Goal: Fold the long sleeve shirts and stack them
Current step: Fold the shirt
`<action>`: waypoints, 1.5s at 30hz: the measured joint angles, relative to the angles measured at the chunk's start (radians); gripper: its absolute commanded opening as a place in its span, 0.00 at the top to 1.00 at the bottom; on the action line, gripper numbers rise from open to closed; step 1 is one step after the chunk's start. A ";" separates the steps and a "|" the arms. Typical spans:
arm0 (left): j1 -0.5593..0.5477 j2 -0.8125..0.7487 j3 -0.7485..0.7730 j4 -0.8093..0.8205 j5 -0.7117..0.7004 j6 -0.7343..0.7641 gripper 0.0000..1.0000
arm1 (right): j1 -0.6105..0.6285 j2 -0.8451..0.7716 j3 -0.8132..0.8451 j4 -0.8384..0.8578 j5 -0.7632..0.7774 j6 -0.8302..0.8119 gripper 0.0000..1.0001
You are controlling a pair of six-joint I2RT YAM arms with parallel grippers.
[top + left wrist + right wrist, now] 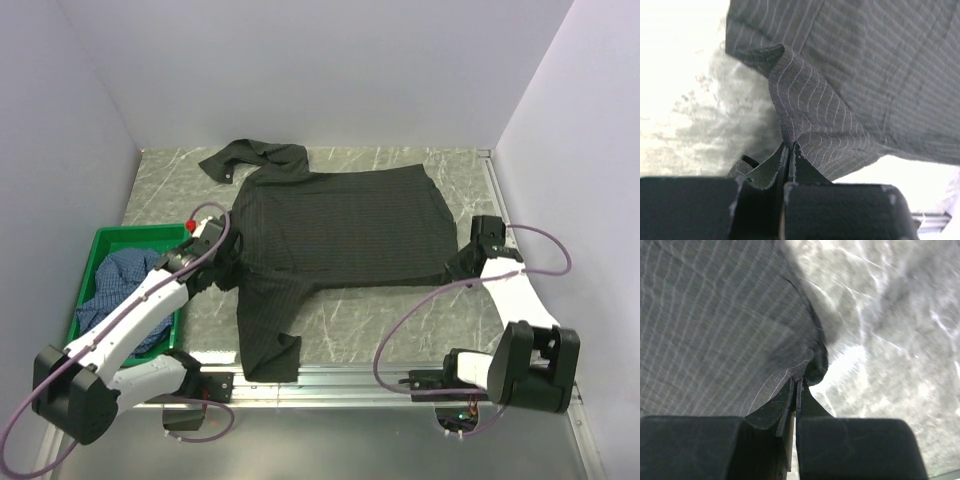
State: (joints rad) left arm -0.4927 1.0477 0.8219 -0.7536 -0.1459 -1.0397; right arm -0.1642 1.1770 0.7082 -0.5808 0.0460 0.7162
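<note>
The black pinstriped long sleeve shirt (340, 225) lies spread flat across the marble-patterned table. One sleeve is bunched at the far left (240, 158), the other trails toward the near edge (265, 335). My left gripper (228, 262) is shut on the shirt's left side where that near sleeve begins. In the left wrist view a peaked fold of the cloth (795, 95) rises from the closed left gripper (789, 145). My right gripper (455, 265) is shut on the near right corner of the hem, and the right wrist view shows the right gripper (796, 381) pinching the shirt's edge (715, 330). The blue checked shirt (115, 280) lies crumpled in the crate.
A green plastic crate (105, 238) stands at the table's left side, beside my left arm. A metal rail (340, 378) runs along the near edge between the arm bases. White walls close in the left, back and right. Bare table (400, 320) shows in front of the shirt.
</note>
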 measured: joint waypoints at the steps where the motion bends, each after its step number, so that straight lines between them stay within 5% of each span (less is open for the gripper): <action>1: 0.009 0.016 0.012 0.001 -0.006 0.005 0.96 | 0.000 0.024 0.015 0.005 -0.006 0.000 0.99; 14: 0.105 0.217 0.119 0.106 -0.027 0.074 0.95 | 0.000 0.319 0.316 0.016 -0.058 -0.020 0.93; 25: 0.144 0.372 0.160 0.183 -0.027 0.115 0.93 | 0.001 0.480 0.404 0.023 -0.068 -0.034 0.90; 34: 0.163 0.447 0.161 0.244 -0.024 0.124 0.85 | 0.001 0.544 0.454 0.050 -0.074 -0.057 0.78; 35: 0.164 0.451 0.161 0.248 -0.023 0.127 0.84 | 0.001 0.546 0.458 0.054 -0.072 -0.061 0.71; 40: 0.169 0.476 0.181 0.258 -0.018 0.138 0.70 | 0.001 0.546 0.482 0.064 -0.059 -0.088 0.49; 45: 0.169 0.490 0.217 0.262 -0.012 0.161 0.34 | 0.008 0.505 0.486 0.071 -0.042 -0.124 0.29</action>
State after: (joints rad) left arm -0.3233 1.5379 1.0389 -0.4911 -0.1581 -0.8791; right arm -0.1562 1.6821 1.1938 -0.5098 0.0044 0.5926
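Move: My left hand grips the shirt's near-left edge, and its laying spot on the shirt body is about 12 cm ahead, 1 cm left and 11 cm below. From it, the near sleeve hangs roughly 12 cm back and 8 cm right; the green bin is some 30 cm left and 3 cm back. My right hand holds the near-right corner, with its spot about 13 cm ahead, 1 cm right and 5 cm below; the far-right corner lies about 33 cm ahead, 9 cm left. Still pinching the near edge at both ends, I carry it forward together over the shirt body, roughly 12 cm with my left hand and 14 with my right. My left sinks about 5 cm after the first half of the reach, while my right rises slightly and dips back. Then both sets of fingers open and let the cloth go, the hands starting to rise. ##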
